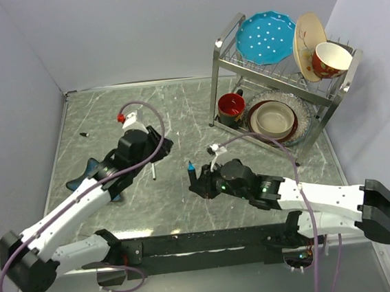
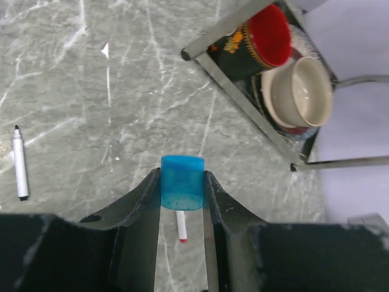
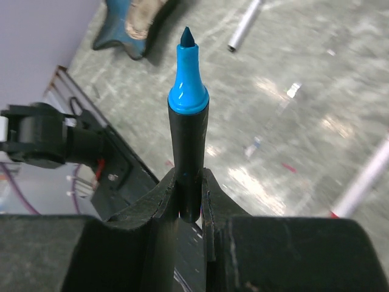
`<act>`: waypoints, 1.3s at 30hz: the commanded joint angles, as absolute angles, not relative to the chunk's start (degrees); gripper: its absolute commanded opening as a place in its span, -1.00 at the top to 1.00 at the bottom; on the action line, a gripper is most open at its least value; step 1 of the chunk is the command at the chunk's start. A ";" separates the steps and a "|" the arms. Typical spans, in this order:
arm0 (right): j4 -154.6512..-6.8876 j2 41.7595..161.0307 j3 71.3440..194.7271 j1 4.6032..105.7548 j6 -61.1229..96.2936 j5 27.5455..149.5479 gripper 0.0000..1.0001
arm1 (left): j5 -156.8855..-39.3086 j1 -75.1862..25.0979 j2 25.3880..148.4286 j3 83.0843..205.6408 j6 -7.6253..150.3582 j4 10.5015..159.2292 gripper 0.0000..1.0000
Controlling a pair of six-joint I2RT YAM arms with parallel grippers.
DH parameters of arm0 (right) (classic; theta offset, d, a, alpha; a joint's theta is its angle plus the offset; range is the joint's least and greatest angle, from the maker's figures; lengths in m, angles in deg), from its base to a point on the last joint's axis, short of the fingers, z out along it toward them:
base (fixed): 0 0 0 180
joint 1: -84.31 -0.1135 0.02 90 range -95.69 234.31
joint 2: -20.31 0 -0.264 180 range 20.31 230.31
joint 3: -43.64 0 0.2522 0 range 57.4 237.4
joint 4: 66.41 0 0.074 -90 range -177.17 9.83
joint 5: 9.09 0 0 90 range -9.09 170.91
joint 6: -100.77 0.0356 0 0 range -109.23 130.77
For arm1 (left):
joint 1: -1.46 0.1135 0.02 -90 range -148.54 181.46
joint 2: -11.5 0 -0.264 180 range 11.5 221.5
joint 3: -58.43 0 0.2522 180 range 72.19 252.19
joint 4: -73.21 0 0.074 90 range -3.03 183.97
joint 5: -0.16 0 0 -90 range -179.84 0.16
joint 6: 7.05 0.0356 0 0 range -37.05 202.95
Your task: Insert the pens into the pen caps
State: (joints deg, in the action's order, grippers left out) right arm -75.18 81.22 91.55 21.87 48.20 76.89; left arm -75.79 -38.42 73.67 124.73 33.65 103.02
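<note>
My left gripper (image 2: 182,177) is shut on the translucent blue cap (image 2: 182,182) and holds it above the table; in the top view this gripper (image 1: 160,146) is left of centre. My right gripper (image 3: 188,179) is shut on the thick black-barrelled pen (image 3: 185,128), blue tip up; in the top view the gripper (image 1: 197,182) and the pen (image 1: 191,167) are at the table's middle. A white pen with a red tip (image 2: 181,226) lies under the left jaws. A white black-tipped pen (image 2: 20,163) lies further left. A black cap (image 1: 83,134) lies far left.
A dish rack (image 1: 281,69) at the back right holds a blue plate (image 1: 265,37), a red cup (image 1: 231,106) and bowls (image 1: 273,118). A blue fish-shaped object (image 1: 87,173) lies under the left arm. A white pen (image 1: 154,170) lies between the two grippers.
</note>
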 commanded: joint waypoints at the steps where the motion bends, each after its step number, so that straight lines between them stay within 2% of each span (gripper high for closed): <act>1: -68.14 83.94 96.95 21.64 48.39 79.06 1.00 | -76.22 -39.85 69.52 122.82 32.14 99.63 0.98; 8: -68.13 87.02 99.85 21.46 48.39 80.64 1.00 | -78.76 -40.73 65.82 121.50 31.53 97.69 0.98; 39: -71.03 91.60 106.62 21.38 48.65 79.42 1.00 | -73.75 -46.53 61.34 120.53 34.69 102.44 0.98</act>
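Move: Back and to the right of the left hand, which holds the blue pen cap, is the bare tip of the black pen: about 7 cm back, 7 cm right and 3 cm lower. From the right hand, which grips that pen, the blue pen cap is some 12 cm ahead, 6 cm left and 6 cm higher. On the table 15 cm below the right hand, the white pen lies about 6 cm ahead and 14 cm left, the red-capped pen level and 5 cm right. Bringing pen and cap together, the right hand carries the upright black pen about 5 cm left and 4 cm up, quick at first and then creeping, while the left hand draws the blue cap back about 5 cm and up 4 cm towards the pen's tip, tilting some 10 degrees. Both grippers keep their hold. ##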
